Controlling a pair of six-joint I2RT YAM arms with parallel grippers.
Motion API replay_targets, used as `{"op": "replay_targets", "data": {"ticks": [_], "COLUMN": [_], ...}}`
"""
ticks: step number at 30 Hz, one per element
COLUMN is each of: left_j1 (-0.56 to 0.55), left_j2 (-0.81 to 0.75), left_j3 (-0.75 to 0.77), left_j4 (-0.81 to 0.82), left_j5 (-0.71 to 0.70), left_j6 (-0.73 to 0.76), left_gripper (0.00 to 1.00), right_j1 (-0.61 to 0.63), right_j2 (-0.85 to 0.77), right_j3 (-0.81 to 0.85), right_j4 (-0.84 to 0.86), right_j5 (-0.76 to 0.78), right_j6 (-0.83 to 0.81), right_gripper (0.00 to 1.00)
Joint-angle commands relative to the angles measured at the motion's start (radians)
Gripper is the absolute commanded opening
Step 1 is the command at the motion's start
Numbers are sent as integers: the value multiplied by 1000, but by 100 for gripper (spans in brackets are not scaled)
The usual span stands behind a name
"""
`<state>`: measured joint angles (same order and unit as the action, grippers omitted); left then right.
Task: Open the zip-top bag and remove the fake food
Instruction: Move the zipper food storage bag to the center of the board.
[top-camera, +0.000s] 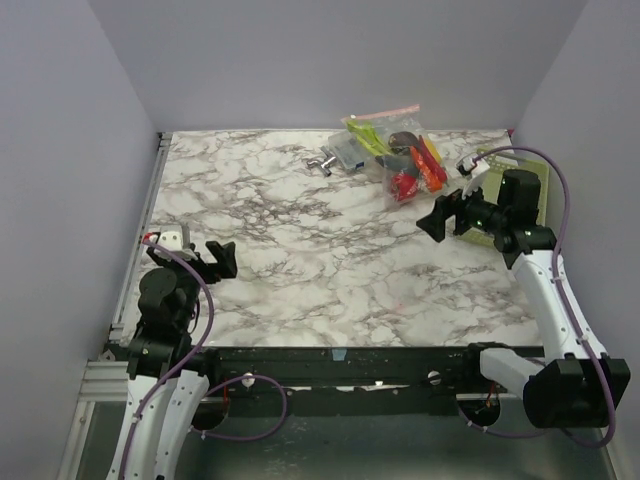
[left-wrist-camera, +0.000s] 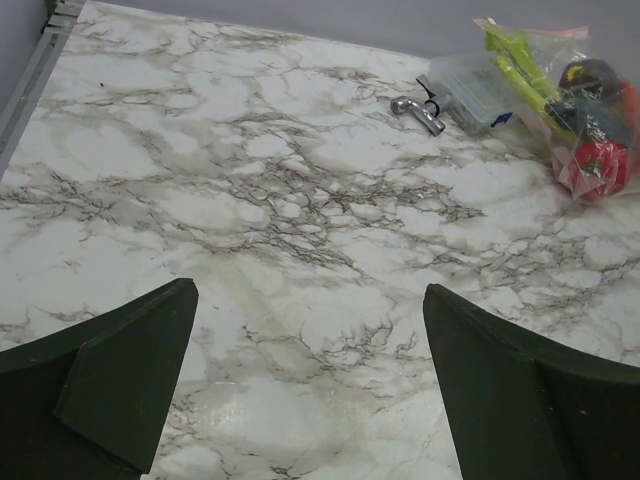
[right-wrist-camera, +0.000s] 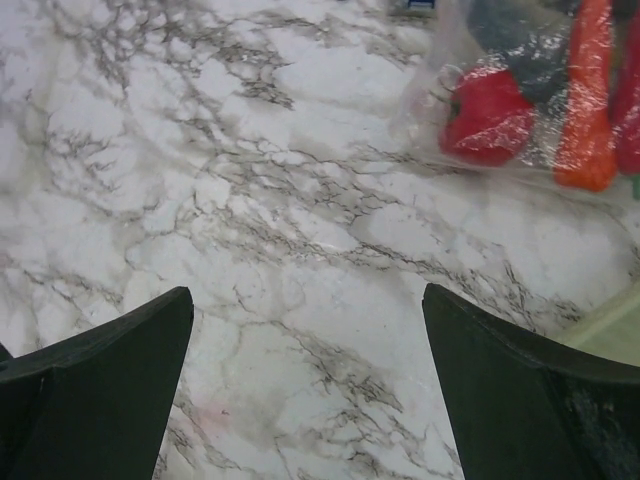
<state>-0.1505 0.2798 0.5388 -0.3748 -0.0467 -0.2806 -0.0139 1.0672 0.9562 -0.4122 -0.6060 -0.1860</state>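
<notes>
The clear zip-top bag (top-camera: 392, 132) lies at the table's far right, its pink zipper strip along the far edge. Inside it shows the fake food (top-camera: 405, 184): red pieces, an orange carrot (top-camera: 432, 166), a dark piece and a green stalk. The left wrist view has the bag (left-wrist-camera: 560, 95) at its top right. In the right wrist view the red piece (right-wrist-camera: 485, 115) and carrot (right-wrist-camera: 585, 100) lie ahead and to the right. My right gripper (top-camera: 440, 213) (right-wrist-camera: 307, 292) hovers open just short of the bag. My left gripper (top-camera: 218, 260) (left-wrist-camera: 310, 290) stands open over bare marble at the near left, far from the bag.
A small clear box with blue contents (top-camera: 349, 152) (left-wrist-camera: 470, 90) and a metal fitting (top-camera: 322, 162) (left-wrist-camera: 418, 110) lie left of the bag. A pale green basket (top-camera: 497, 172) (right-wrist-camera: 610, 320) lies under the right arm. Walls enclose the table on three sides.
</notes>
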Motion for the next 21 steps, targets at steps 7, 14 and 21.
{"op": "replay_targets", "data": {"ticks": [7, 14, 21], "left_j1": [4, 5, 6], "left_j2": [57, 74, 73], "left_j3": [13, 24, 24], "left_j4": [43, 27, 29], "left_j5": [84, 78, 70], "left_j6": [-20, -14, -9], "left_gripper": [98, 99, 99], "right_j1": [93, 248, 374], "right_j2": [192, 327, 484], "right_j3": [74, 128, 233], "right_j4": [44, 155, 266], "right_j5": [-73, 176, 532], "right_j6": [-153, -130, -38], "right_gripper": [100, 100, 100]}}
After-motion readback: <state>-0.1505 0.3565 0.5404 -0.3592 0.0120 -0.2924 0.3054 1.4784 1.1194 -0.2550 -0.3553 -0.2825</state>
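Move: The zipper bag of fake food lies about 24 cm ahead of my right hand, 5 cm to its left and some 18 cm below. The clear plastic box is level with the bag's middle, about 11 cm farther left. The green basket stands roughly 12 cm ahead of my right hand and 14 cm to its right. From my left hand, the bag is some 35 cm ahead and 37 cm to the right. With my open right hand I sweep about 8 cm to the left while sinking some 5 cm, then carry on more and more forward, about 7 cm in all, closing in on the near end of the bag without gripping anything. I swing the fingers left a little and roll the hand's left side down some 10 degrees. My open left hand only eases a little to the right, forward and down. ##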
